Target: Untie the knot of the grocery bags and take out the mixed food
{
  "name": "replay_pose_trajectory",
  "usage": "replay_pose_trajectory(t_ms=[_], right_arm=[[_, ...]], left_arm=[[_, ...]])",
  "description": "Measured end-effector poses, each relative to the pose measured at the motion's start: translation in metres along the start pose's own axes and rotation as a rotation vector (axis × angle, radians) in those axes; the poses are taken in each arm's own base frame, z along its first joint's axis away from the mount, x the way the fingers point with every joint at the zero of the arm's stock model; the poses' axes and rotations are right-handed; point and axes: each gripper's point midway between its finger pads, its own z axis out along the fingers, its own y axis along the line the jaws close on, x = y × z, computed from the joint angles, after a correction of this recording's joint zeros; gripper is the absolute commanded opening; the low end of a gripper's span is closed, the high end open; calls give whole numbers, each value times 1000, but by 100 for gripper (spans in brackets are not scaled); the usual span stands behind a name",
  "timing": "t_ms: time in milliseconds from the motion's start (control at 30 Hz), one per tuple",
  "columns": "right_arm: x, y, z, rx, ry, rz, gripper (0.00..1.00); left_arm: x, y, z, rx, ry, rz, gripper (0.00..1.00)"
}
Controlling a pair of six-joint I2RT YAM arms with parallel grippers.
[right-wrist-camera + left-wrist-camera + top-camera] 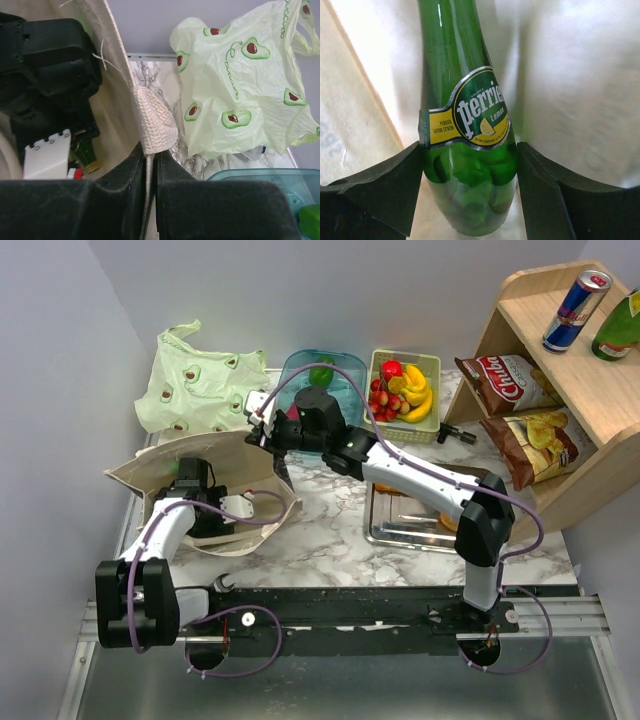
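The beige canvas tote [262, 512] lies open at the left of the table. My left gripper [193, 480] reaches inside it. In the left wrist view its fingers press both sides of a green Perrier bottle [465, 115], so the left gripper [470, 165] is shut on the bottle. My right gripper [259, 416] holds up the tote's rim, shut on its woven handle strap [155, 125]; its jaws stand almost together. The pale green avocado-print bag [200, 380] lies crumpled behind the tote. The knot is out of view.
Behind my right arm, a teal bin [345, 390] holds a green pepper [321, 373]. A yellow-green basket [432, 365] holds strawberries and bananas. Two crisp bags [512, 380] lie by a wooden shelf [610, 390] with a can and a green bottle. A metal tray [395, 525] sits under my right arm.
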Motion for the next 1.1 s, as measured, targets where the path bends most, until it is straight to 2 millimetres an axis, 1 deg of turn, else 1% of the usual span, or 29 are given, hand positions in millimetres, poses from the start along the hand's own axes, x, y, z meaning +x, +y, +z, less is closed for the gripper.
replay_pose_trajectory(t_ms=[67,133,167,200,267,367,433,533,567,667,767,800,900,967,1100], right_arm=[[1,-4,5,12,4,16,1],[5,-15,10,33,8,48,1],[7,-19,11,40,9,68,1],[9,-23,12,47,11,87,1],[14,-31,12,63,14,123,2],[18,-38,12,65,14,162,8],[20,-40,12,63,14,181,15],[18,-38,14,56,10,201,24],[18,-38,15,53,9,208,28],[15,-37,15,50,7,233,45],[12,-37,14,50,8,254,66],[10,-38,14,51,5,260,73],[-2,-41,12,55,-7,290,81],[-16,-47,10,63,-29,314,83],[-58,-64,0,89,-113,346,84]], left_arm=[[-7,-8,-4,32,-46,-11,0],[-20,-24,-15,82,-123,-15,0],[-27,-31,-23,101,-163,-17,0],[-36,-36,-35,104,-212,-20,0],[-50,-39,-57,96,-290,-27,0],[-70,-35,-86,69,-396,-40,0],[-80,-33,-102,57,-452,-53,0],[-90,-33,-115,63,-513,-95,0],[-91,-33,-119,66,-532,-120,0],[-95,-27,-131,63,-590,-225,0],[-97,-6,-150,34,-660,-338,0],[-97,0,-154,27,-676,-361,0],[-99,16,-163,1,-737,-426,0],[-100,20,-166,-4,-763,-462,0],[-104,32,-174,-15,-833,-539,0]])
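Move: The green bottle is already between the left fingers, low inside the beige grocery bag. The bag's far rim, which it must clear, lies about 7 cm ahead of this hand, 15 to its right and 25 above, already pinched in the right fingers. The avocado bag stands some 18 cm ahead and 14 to the left of the right hand, 20 lower; the blue container is about 18 ahead, 13 right and 26 lower. The bottle is drawn up out of the depth of the grocery bag, still gripped by the left hand, which rises about 18 cm while swinging some 9 cm left and rolling over 50 degrees so its downward fingers swing out to the right. The right hand first carries the pinched rim about 4 cm forward, then opens wide, lets go and lifts clear upward. ##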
